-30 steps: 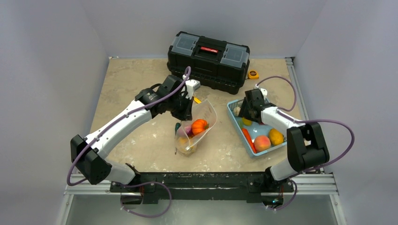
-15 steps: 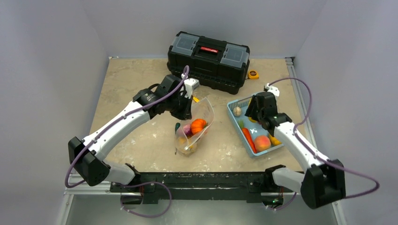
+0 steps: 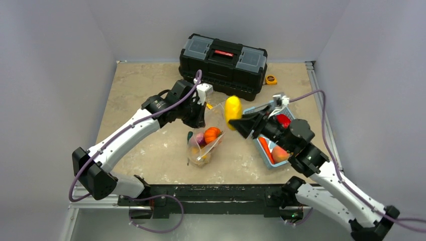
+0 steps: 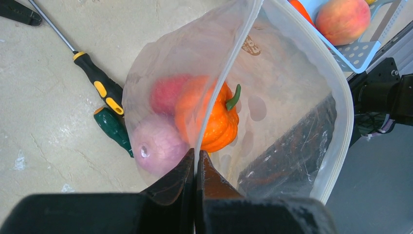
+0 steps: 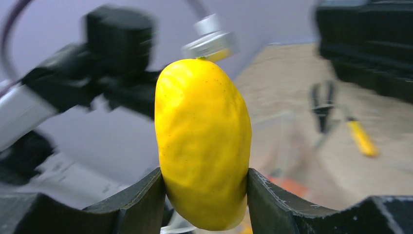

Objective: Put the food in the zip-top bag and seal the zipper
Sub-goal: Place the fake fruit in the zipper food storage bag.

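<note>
The zip-top bag (image 3: 208, 140) stands open in mid-table, its mouth held up. My left gripper (image 4: 196, 155) is shut on the rim, pinching the zipper (image 4: 237, 58) strip. Inside lie an orange pumpkin (image 4: 214, 122), a purple piece (image 4: 157, 148) and a red piece (image 4: 164, 92). My right gripper (image 5: 204, 171) is shut on a yellow fruit (image 5: 202, 141), held upright in the air. In the top view that yellow fruit (image 3: 231, 110) hangs just right of the bag's mouth, above table height.
A light blue basket (image 3: 258, 142) at the right holds a peach (image 3: 280, 153), a carrot (image 3: 265, 149) and a red piece (image 3: 284, 120). A black toolbox (image 3: 223, 64) stands at the back with a yellow tape measure (image 3: 271, 79) beside it. Yellow-handled (image 4: 100, 85) and green-handled (image 4: 114, 129) screwdrivers lie beside the bag.
My right gripper closed on the yellow fruit in the basket, lifted it out and swung left toward the bag's mouth. The left gripper and bag stayed put.
</note>
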`<state>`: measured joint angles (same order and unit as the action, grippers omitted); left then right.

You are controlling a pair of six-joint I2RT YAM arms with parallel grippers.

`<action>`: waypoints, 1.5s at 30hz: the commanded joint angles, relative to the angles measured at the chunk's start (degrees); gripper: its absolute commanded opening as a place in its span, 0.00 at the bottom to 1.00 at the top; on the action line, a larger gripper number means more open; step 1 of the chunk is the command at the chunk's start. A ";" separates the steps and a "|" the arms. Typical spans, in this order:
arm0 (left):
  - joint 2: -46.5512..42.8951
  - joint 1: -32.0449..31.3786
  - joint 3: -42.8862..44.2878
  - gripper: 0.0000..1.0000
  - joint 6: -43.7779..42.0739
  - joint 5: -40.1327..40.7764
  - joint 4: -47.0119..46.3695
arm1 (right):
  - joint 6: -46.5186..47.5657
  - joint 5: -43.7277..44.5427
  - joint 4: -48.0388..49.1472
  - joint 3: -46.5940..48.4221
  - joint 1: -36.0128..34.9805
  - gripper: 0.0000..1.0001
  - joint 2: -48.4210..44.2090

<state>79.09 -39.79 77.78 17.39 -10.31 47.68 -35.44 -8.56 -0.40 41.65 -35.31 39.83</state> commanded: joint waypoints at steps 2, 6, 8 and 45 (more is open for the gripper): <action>-1.50 0.01 0.80 0.00 0.19 -0.01 -1.63 | 1.24 6.74 15.30 2.85 -20.84 0.00 6.52; -1.86 0.01 0.71 0.00 0.15 0.70 -1.53 | 5.12 14.98 21.48 2.26 -29.72 0.00 12.45; -2.06 -0.01 0.63 0.00 0.08 0.91 -1.65 | 8.05 19.18 24.82 1.08 -33.11 0.00 14.32; -1.92 0.03 0.71 0.00 0.02 -0.40 -1.85 | 8.89 35.33 8.38 4.64 -35.27 0.86 18.70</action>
<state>78.72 -39.53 77.73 17.39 -10.07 46.41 -25.85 26.26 10.70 42.46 -70.54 61.06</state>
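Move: The right hand, still gripping the yellow fruit, has the bag's open mouth about 10 cm to its left, 2 cm ahead and 15 cm below. In the bag lie the orange pumpkin, roughly 4 cm ahead, 11 cm left and 24 cm down, and the purple onion, 2 cm ahead and 17 cm left at that depth. The blue basket is 6 cm ahead, 16 cm right, 29 cm below. From the left hand, the mouth is level ahead, about 6 cm right and 5 cm down. The right hand swings the yellow fruit left about 14 cm while drawing back some 8 cm to the near side of the bag mouth, turning about 20 degrees counter-clockwise and then back again. It then eases forward and down about 5 cm each towards the mouth, its fingertips dipping slightly, and opens its fingers wide to let go of the fruit, while the left hand keeps its pinch on the bag's rim. ##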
